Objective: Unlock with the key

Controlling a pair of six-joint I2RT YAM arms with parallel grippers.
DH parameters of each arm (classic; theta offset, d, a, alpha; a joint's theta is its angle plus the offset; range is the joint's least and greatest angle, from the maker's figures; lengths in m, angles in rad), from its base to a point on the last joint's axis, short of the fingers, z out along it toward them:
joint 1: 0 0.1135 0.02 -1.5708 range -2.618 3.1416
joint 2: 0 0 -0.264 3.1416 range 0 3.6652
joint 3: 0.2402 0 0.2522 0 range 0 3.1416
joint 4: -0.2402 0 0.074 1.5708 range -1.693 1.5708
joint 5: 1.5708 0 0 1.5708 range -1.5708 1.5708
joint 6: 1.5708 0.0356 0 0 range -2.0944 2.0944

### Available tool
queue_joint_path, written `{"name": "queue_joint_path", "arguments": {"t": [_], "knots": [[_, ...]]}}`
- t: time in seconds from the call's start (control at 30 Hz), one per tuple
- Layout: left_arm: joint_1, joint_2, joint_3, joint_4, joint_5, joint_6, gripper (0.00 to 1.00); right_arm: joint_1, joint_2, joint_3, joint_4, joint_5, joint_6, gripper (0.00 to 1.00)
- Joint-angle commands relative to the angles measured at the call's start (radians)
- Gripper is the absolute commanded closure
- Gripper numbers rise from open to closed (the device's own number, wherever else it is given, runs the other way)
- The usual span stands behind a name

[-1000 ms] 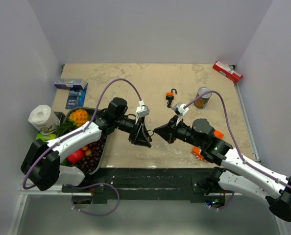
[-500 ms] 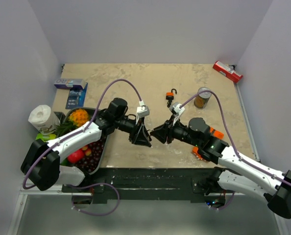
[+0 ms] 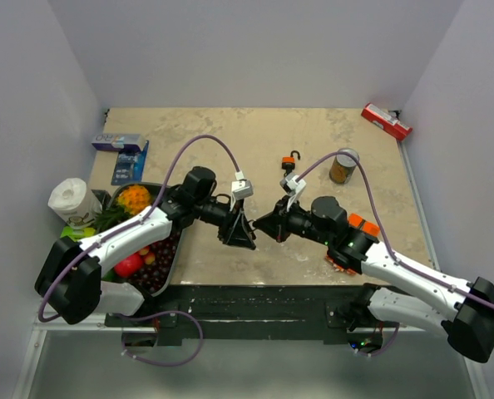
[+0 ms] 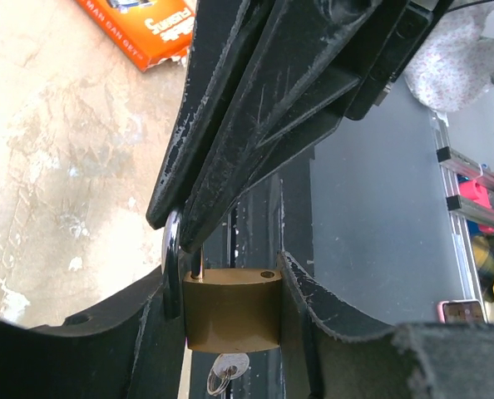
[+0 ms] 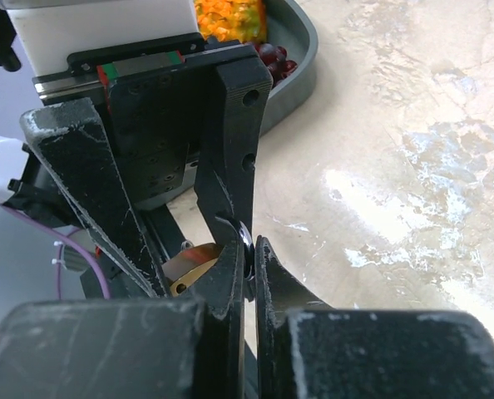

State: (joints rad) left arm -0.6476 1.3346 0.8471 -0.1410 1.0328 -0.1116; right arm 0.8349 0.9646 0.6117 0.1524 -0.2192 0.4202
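Observation:
My left gripper [image 3: 240, 233] [image 4: 230, 278] is shut on the body of a brass padlock [image 4: 232, 309], held off the table near its front edge. A small silver key [image 4: 227, 367] with a ring sticks out of the padlock's underside. The steel shackle [image 4: 172, 249] stands out of its left-hand hole, one leg still in the body. My right gripper [image 3: 265, 226] [image 5: 251, 249] meets the left one tip to tip, shut on that shackle [image 5: 245, 239]. The brass body [image 5: 193, 262] shows behind its fingers.
A small orange padlock with a black shackle [image 3: 289, 164] lies mid-table, a tin can [image 3: 343, 166] to its right. A red box [image 3: 387, 121] sits at the back right. Left: a grey tray [image 3: 170, 264] of fruit, blue packets [image 3: 122, 154], a paper roll [image 3: 71, 199].
My right arm has moved slightly left, its fingertips still shut on the padlock's shackle. The left arm has held still with the padlock.

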Motion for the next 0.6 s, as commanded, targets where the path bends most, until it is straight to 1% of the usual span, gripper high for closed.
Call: {"name": "queue_joint_path", "arguments": {"t": [0.0, 0.03, 0.07, 0.1, 0.13, 0.2, 0.23, 0.3, 0.37, 0.4, 0.47, 0.5, 0.57], "knots": [[0.002, -0.026, 0.021, 0.032, -0.075, 0.007, 1.00, 0.003, 0.028, 0.008, 0.065, 0.015, 0.034, 1.00], [0.002, -0.025, 0.023, 0.027, -0.092, 0.006, 1.00, 0.003, 0.029, 0.000, 0.078, 0.015, 0.040, 1.00], [0.000, -0.022, 0.026, 0.021, -0.108, 0.004, 0.95, 0.004, 0.028, -0.013, 0.087, 0.018, 0.055, 1.00], [0.002, -0.020, 0.029, 0.008, -0.125, 0.007, 0.85, 0.003, 0.023, -0.021, 0.096, 0.020, 0.061, 1.00], [0.002, -0.018, 0.033, 0.001, -0.131, 0.007, 0.62, 0.003, 0.019, -0.029, 0.107, 0.021, 0.065, 1.00], [0.003, -0.018, 0.033, 0.006, -0.138, -0.002, 0.44, 0.003, -0.003, -0.049, 0.131, 0.027, 0.077, 1.00], [0.003, -0.017, 0.030, 0.009, -0.145, -0.005, 0.32, 0.001, -0.009, -0.055, 0.142, 0.029, 0.078, 1.00], [0.003, -0.015, 0.032, 0.004, -0.169, -0.010, 0.21, 0.000, -0.023, -0.066, 0.147, 0.024, 0.080, 1.00], [0.006, -0.018, 0.035, -0.005, -0.188, -0.008, 0.16, 0.001, -0.024, -0.076, 0.154, 0.027, 0.075, 1.00], [0.009, -0.021, 0.033, -0.008, -0.203, -0.008, 0.12, 0.001, -0.023, -0.081, 0.157, 0.032, 0.075, 1.00], [0.011, -0.031, 0.032, -0.020, -0.246, -0.007, 0.08, 0.001, -0.014, -0.092, 0.170, 0.035, 0.078, 1.00], [0.012, -0.032, 0.032, -0.029, -0.307, -0.005, 0.04, 0.001, -0.009, -0.095, 0.174, 0.041, 0.080, 1.00], [0.014, -0.028, 0.032, -0.060, -0.364, 0.000, 0.04, 0.001, 0.003, -0.101, 0.179, 0.049, 0.078, 1.00]]}}
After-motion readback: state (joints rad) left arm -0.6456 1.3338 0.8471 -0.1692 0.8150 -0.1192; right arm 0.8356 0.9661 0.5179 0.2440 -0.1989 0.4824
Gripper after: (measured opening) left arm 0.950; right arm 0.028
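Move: The opened brass padlock is still between my left fingers, its body right at that hand point. My right fingertips already pinch its shackle, with the body about 2 cm back, 1 cm left and 2 cm below them. From my left hand, the orange padlock lies some 27 cm ahead and 10 cm right, the orange box about 5 cm ahead and 29 cm right, the fruit tray about 4 cm ahead and 29 cm left, all roughly 15 cm lower. I let go of the padlock body with my left hand, spreading its fingers from half open to nearly full while it eases about 3 cm forward and 2 cm down, turning some 10 degrees counter-clockwise. My right fingers stay shut on the shackle as that hand sinks about 2 cm. ##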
